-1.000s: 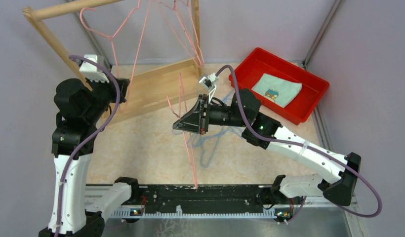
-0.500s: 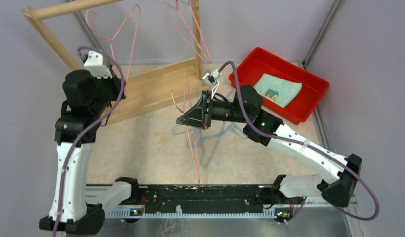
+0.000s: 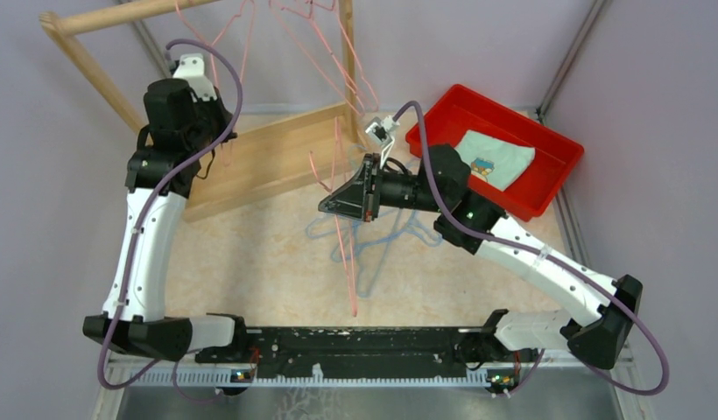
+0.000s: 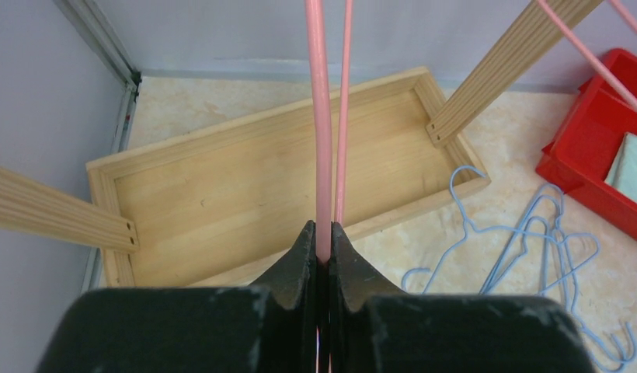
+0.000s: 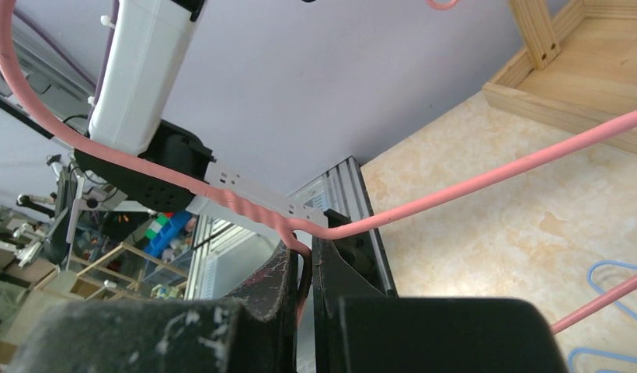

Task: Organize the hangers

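A pink hanger rises from my left gripper toward the top rail of the wooden rack. In the left wrist view the left gripper is shut on that hanger's wire. My right gripper holds a second pink hanger, which dangles over the table's middle. The right wrist view shows the right gripper shut on this hanger's twisted neck. More pink hangers hang by the rack's right post. Light blue hangers lie tangled on the table under the right arm.
The rack's base tray sits at the back left, with a post at its right end. A red bin holding a folded cloth stands at the back right. Purple cables loop off both wrists.
My left arm has lowered slightly and swung toward the back, carrying its pink hanger toward the rail. My right gripper has drifted slightly right and back with its hanger.
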Controlling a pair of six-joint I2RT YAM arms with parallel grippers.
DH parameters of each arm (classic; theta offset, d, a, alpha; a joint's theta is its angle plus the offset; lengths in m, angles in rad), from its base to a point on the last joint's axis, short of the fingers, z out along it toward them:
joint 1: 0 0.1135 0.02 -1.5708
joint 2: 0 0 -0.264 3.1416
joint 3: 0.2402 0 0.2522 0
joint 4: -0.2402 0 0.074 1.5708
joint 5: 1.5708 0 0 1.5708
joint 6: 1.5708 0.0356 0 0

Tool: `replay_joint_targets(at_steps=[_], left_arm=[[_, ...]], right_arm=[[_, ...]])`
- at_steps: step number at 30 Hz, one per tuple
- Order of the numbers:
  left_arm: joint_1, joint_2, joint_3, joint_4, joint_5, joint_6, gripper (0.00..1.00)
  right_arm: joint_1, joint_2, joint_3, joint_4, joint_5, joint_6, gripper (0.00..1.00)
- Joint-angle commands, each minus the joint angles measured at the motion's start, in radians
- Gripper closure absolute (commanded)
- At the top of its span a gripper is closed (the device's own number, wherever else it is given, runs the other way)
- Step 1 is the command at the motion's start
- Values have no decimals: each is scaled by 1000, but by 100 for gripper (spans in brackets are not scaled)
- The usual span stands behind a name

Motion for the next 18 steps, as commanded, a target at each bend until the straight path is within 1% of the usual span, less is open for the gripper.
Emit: replay_joint_targets(at_steps=[1,4,6,10,15,18], left_arm=[[0,-14,43,129,9,-4,100],[-2,-49,5,189,-6,-7,100],[-3,-42,6,193,-24,5,100],[-2,61,89,112,-25,33,100],[-2,158,159,75,-29,9,100],[-10,218,206,43,14,-3,100]], right_arm=[[-20,-6,63,38,-22,-16,100],[-35,4,65,46,-38,-12,100],[-46,14,66,59,-50,-2,100],[-77,40,67,92,-89,32,100],[-115,72,83,128,-135,73,100],[-132,78,94,128,-146,75,100]])
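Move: The rack's top rod, where I am taking the pink hanger in my left fingers, crosses about 18 cm ahead of that hand and 12 cm above it. The pink hangers already hung are some 20 cm ahead and 20 cm to its right. From my right hand, which holds another pink hanger, that same stretch of rod is about 40 cm ahead, 20 cm left and 11 cm higher; the blue hangers lie roughly 15 cm ahead, 8 cm right and 40 cm below. My left hand first lifts the pink hanger about 4 cm, tipping its fingertips up some 8 degrees, then carries it forward towards the rod while sinking again and levelling back, about 5 cm farther out in all. Meanwhile my right hand eases its own hanger forward 3 to 4 cm towards the rack. Both grips stay shut. ##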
